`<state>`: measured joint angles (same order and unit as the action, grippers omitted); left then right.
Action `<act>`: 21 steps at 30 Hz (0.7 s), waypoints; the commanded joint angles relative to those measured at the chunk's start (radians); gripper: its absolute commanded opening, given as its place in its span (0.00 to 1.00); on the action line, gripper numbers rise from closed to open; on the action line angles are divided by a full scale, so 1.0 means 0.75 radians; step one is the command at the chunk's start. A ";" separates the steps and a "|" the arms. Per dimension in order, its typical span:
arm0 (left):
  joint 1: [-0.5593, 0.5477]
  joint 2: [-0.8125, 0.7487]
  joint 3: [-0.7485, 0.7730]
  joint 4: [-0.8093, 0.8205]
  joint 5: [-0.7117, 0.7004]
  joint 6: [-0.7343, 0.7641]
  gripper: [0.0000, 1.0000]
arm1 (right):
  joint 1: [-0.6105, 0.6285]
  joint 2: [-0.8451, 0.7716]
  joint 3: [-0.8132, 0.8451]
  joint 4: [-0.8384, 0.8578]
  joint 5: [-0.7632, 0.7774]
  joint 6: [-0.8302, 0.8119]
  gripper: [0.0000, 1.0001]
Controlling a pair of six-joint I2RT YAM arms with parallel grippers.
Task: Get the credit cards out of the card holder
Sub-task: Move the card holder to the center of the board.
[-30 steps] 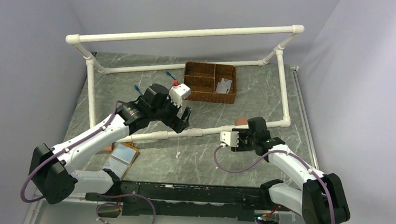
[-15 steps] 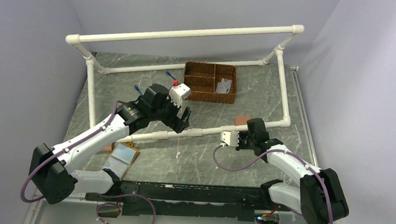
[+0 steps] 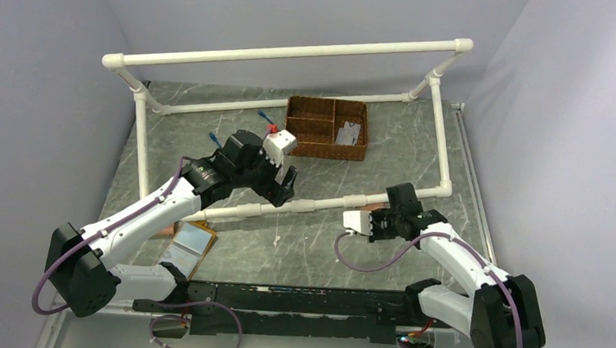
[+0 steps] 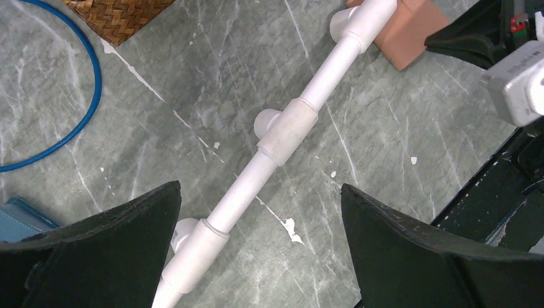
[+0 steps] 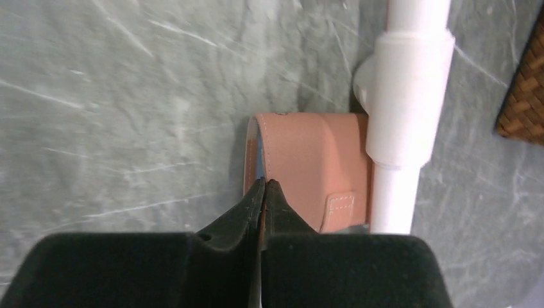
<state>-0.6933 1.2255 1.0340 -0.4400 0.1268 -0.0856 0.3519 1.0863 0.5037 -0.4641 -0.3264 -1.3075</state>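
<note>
The card holder (image 5: 308,160) is a reddish-brown leather wallet lying on the table against the white pipe (image 5: 401,115), one flap lifted a little with a sliver of blue lining showing. My right gripper (image 5: 264,183) is shut on that flap's thin edge. From above only a bit of the card holder (image 3: 378,205) shows by the right gripper (image 3: 385,212). In the left wrist view the card holder (image 4: 410,35) lies partly under the pipe. My left gripper (image 4: 260,189) hangs open above the pipe, holding nothing. The credit cards are hidden.
A wicker basket (image 3: 326,128) with compartments stands at the back. The white pipe frame (image 3: 319,203) crosses the table between the arms. An orange-rimmed glossy panel (image 3: 187,246) lies front left. A blue cable (image 4: 90,83) and a blue block (image 4: 19,215) lie near the left gripper.
The right gripper has shut on the card holder's flap and pulled it nearer, up against the pipe. The left arm has not moved.
</note>
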 commanded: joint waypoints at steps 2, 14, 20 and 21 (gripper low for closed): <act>-0.003 -0.017 0.004 0.006 0.022 0.036 0.99 | 0.094 0.008 0.092 -0.261 -0.298 -0.007 0.00; -0.003 -0.019 -0.019 0.038 0.100 0.062 1.00 | 0.427 0.193 0.318 -0.332 -0.587 0.229 0.26; -0.004 -0.023 -0.049 0.081 0.170 0.078 0.99 | 0.152 0.044 0.330 -0.445 -0.622 0.151 0.60; -0.004 -0.016 -0.048 0.080 0.178 0.077 1.00 | 0.104 0.020 0.314 -0.445 -0.598 0.141 0.63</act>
<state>-0.6933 1.2255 1.0019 -0.4263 0.1993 -0.0597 0.5537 1.1828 0.7200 -0.7277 -0.7269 -1.1568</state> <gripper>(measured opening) 0.995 0.570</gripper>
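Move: At the right hand's fingertips is the near edge of the card holder, still pinched between shut fingers; the holder's middle lies about 4 cm ahead, 1 cm left and 2 cm below. The white tube crosses about 6 cm straight ahead, over the holder's far end, and the basket stands some 23 cm ahead and 13 cm left. From the left hand the holder is roughly 17 cm to the right, level with it and 17 cm below. Dragging the card holder by its near edge, the right hand sweeps left and back, some 10 cm left and 8 cm back, out from the tube onto the open table while the wrist turns counter-clockwise and its fingertips swing left and back. Late on, the fingers open to a bit over half and let go, the hand lifting about 4 cm and easing slightly forward and right. ##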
